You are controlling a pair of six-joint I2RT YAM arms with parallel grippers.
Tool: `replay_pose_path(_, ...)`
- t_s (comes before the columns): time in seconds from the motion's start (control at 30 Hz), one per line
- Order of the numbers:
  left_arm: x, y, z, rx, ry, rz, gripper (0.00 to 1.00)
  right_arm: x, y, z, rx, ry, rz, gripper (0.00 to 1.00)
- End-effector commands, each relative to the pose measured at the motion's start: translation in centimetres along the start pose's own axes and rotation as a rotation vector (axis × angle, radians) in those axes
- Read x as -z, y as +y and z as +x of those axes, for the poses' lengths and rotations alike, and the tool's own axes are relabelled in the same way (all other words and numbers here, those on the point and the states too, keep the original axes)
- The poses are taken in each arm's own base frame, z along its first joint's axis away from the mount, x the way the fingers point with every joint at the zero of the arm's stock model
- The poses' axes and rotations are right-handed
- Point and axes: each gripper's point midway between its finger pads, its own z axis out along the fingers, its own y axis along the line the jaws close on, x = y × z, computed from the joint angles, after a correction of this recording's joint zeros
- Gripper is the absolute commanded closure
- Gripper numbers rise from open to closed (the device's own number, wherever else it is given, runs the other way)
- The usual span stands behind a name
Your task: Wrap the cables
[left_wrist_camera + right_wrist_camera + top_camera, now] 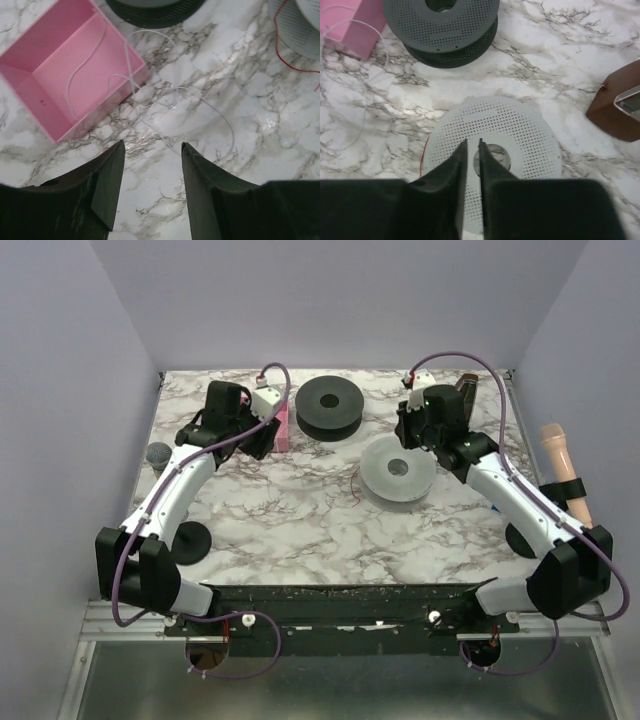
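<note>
A thin dark-red cable (276,40) trails over the marble beside the light grey spool (520,135); it also shows at the spool's left rim (422,157). My right gripper (473,142) hovers over this spool's hub. Its jaws stand only a narrow slit apart, with nothing between them. A thin white wire (227,125) loops from inside the pink box (50,60) out across the table. My left gripper (152,145) hangs open above bare marble just short of that wire, holding nothing. In the top view the left gripper (255,435) is beside the pink box (283,426).
A dark grey spool (333,405) stands at the back centre. A brown block (615,107) sits at the back right. A microphone-shaped object (565,470) lies along the right edge. A black disc (190,540) rests front left, and a grey mesh ball (158,453) at the left edge.
</note>
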Motion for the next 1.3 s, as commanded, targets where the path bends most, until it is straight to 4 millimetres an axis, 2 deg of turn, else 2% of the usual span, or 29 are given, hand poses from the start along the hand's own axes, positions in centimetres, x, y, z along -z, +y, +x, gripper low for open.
replay_pose_path(0.0, 1.8, 5.5, -1.5, 0.142, -0.162, -0.218, 0.42, 1.3, 0.9, 0.2, 0.021, -0.138, -0.059, 0.70)
replay_pose_path(0.07, 2.1, 6.7, -0.8, 0.184, -0.189, -0.269, 0.41, 2.5, 0.6, 0.3, 0.018, -0.214, -0.056, 0.52)
replay_pose_path(0.13, 2.1, 7.4, 0.4, 0.236, -0.207, -0.299, 0.39, 3.5, -0.6, 0.4, -0.002, -0.288, -0.013, 0.37)
replay_pose_path(0.3, 1.5, 8.6, 2.6, 0.328, -0.253, -0.382, 0.34, 4.7, -3.9, 2.4, -0.125, -0.358, 0.064, 0.20)
replay_pose_path(0.47, 2.3, 10.4, 3.4, 0.405, -0.316, -0.518, 0.32, 6.1, -6.6, 4.1, -0.177, -0.438, 0.167, 0.15)
replay_pose_path(0.57, 2.7, 11.3, 4.6, 0.441, -0.347, -0.604, 0.32, 7.0, -8.4, 5.4, -0.211, -0.490, 0.262, 0.10)
replay_pose_path(0.63, 2.5, 11.2, 5.6, 0.442, -0.374, -0.610, 0.31, 7.5, -9.7, 6.3, -0.238, -0.520, 0.313, 0.06)
replay_pose_path(0.77, 1.9, 10.6, 8.0, 0.430, -0.424, -0.619, 0.31, 7.5, -11.6, 8.5, -0.283, -0.523, 0.375, 0.05)
replay_pose_path(0.87, 1.9, 10.5, 9.4, 0.424, -0.470, -0.659, 0.21, 7.4, -12.9, 9.6, -0.300, -0.530, 0.441, 0.05)
replay_pose_path(0.93, 2.4, 11.0, 10.1, 0.443, -0.488, -0.719, 0.10, 7.5, -13.7, 10.2, -0.308, -0.549, 0.486, 0.05)
replay_pose_path(1.03, 3.4, 11.9, 11.1, 0.485, -0.497, -0.808, 0.01, 7.7, -14.4, 11.0, -0.317, -0.566, 0.528, 0.04)
replay_pose_path(1.27, 2.4, 10.7, 11.7, 0.434, -0.527, -0.752, 0.01, 7.6, -15.3, 13.1, -0.353, -0.587, 0.578, 0.02)
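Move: The right hand is above the white spool, whose middle lies about 19 cm below, roughly 2 cm back and 2 cm to the right. From this hand, the black spool is some 15 cm ahead and 17 cm left, and the metronome about 9 cm ahead and 17 cm right. The white spool lies about 30 cm right of the left hand and 1 cm ahead; the pink box is some 13 cm ahead and 8 cm left. Opening and sinking, the left hand goes 14 cm left, the right 17 cm right and back from the spool. ##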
